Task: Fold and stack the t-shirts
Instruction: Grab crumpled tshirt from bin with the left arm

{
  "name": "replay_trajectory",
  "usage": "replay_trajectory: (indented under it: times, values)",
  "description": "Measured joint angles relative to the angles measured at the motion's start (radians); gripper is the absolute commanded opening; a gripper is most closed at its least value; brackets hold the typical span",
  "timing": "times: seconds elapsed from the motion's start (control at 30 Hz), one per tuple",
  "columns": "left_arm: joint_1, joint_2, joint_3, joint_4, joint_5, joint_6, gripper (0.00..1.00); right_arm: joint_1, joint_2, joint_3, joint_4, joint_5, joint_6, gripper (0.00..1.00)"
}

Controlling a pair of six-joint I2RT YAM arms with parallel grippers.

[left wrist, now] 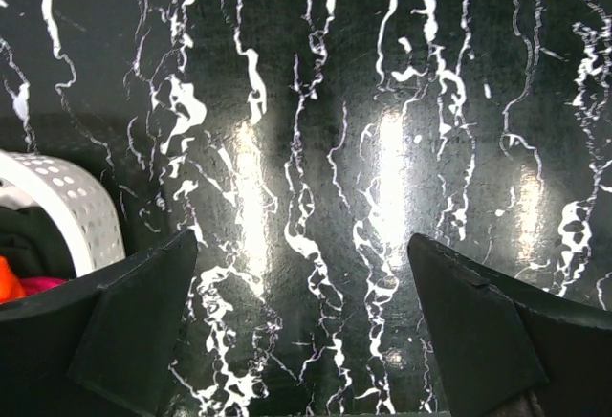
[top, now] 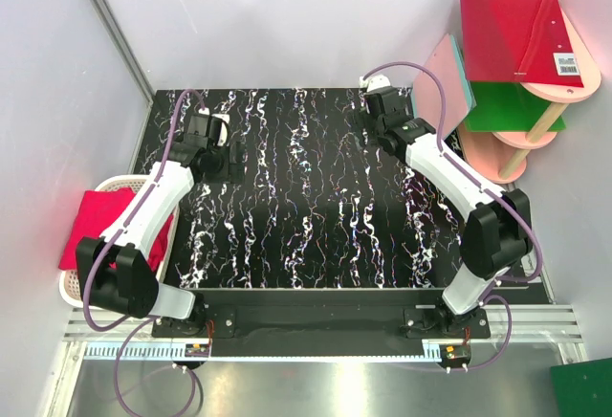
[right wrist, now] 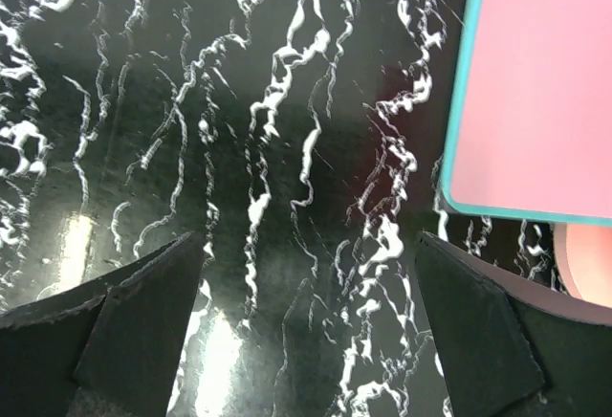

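A crimson t-shirt (top: 96, 229) lies crumpled in the white basket (top: 120, 185) left of the table and hangs over its side. In the left wrist view only the basket's perforated rim (left wrist: 69, 208) and slivers of orange cloth (left wrist: 8, 283) and crimson cloth (left wrist: 40, 285) show. My left gripper (top: 228, 149) (left wrist: 301, 245) is open and empty over the far left of the black marbled mat. My right gripper (top: 375, 103) (right wrist: 311, 240) is open and empty over the mat's far right. No shirt lies on the mat.
A stiff pink board with a teal edge (top: 449, 77) (right wrist: 545, 82) leans at the mat's far right corner. A rigid red board (top: 516, 34) and a green board (top: 512, 106) rest on a pink shelf stand (top: 521, 154). Grey walls close in the back and sides.
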Motion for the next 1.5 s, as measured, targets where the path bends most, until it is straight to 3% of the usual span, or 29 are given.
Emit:
replay_trajectory:
  times: [0.27,0.47,0.57,0.8,1.1,1.37,1.43,1.5]
  values:
    - [0.0,0.014,0.015,-0.037,-0.056,-0.001,0.99,-0.002,-0.001,-0.002,-0.019,0.01,0.009,1.0]
    - [0.001,0.048,0.051,-0.083,-0.29,-0.011,0.99,0.022,0.01,0.036,-0.035,0.004,0.027,1.0]
    - [0.022,0.048,0.084,-0.108,-0.309,-0.019,0.99,0.051,0.038,0.089,-0.043,0.003,0.029,1.0]
    - [0.144,0.047,0.132,-0.124,-0.343,-0.103,0.99,0.087,0.087,0.174,-0.046,-0.011,0.03,1.0]
    - [0.37,0.053,0.143,-0.282,-0.579,-0.185,0.99,0.088,0.097,0.161,-0.068,-0.047,0.049,1.0]
    - [0.459,0.052,0.028,-0.322,-0.564,-0.233,0.99,0.088,0.101,0.138,-0.071,-0.079,0.064,1.0]
    - [0.463,0.052,0.011,-0.319,-0.547,-0.24,0.95,0.088,0.104,0.138,-0.071,-0.081,0.065,1.0]
    - [0.463,0.052,0.0,-0.313,-0.537,-0.246,0.76,0.088,0.106,0.138,-0.071,-0.086,0.068,1.0]
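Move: Behind and to the left of the left hand, in the white bin, lies the crumpled red t-shirt, its middle roughly 27 cm left, 15 cm back and 9 cm lower. The orange t-shirt shows about 18 cm left and 11 cm back of that hand, with black cloth some 17 cm left and 7 cm back, both about 10 cm down. From the right hand the red t-shirt is some 58 cm left and 25 cm back, about 13 cm lower. Swinging left about 21 cm with a slight rise of some 4 cm, the left hand crosses the bin's table-side rim while turning about 50 degrees counter-clockwise, then draws back some 10 cm and sinks about 4 cm towards the red t-shirt. Its fingers stay wide open around the cloth; contact can't be made out. The open right hand drifts about 6 cm left. ##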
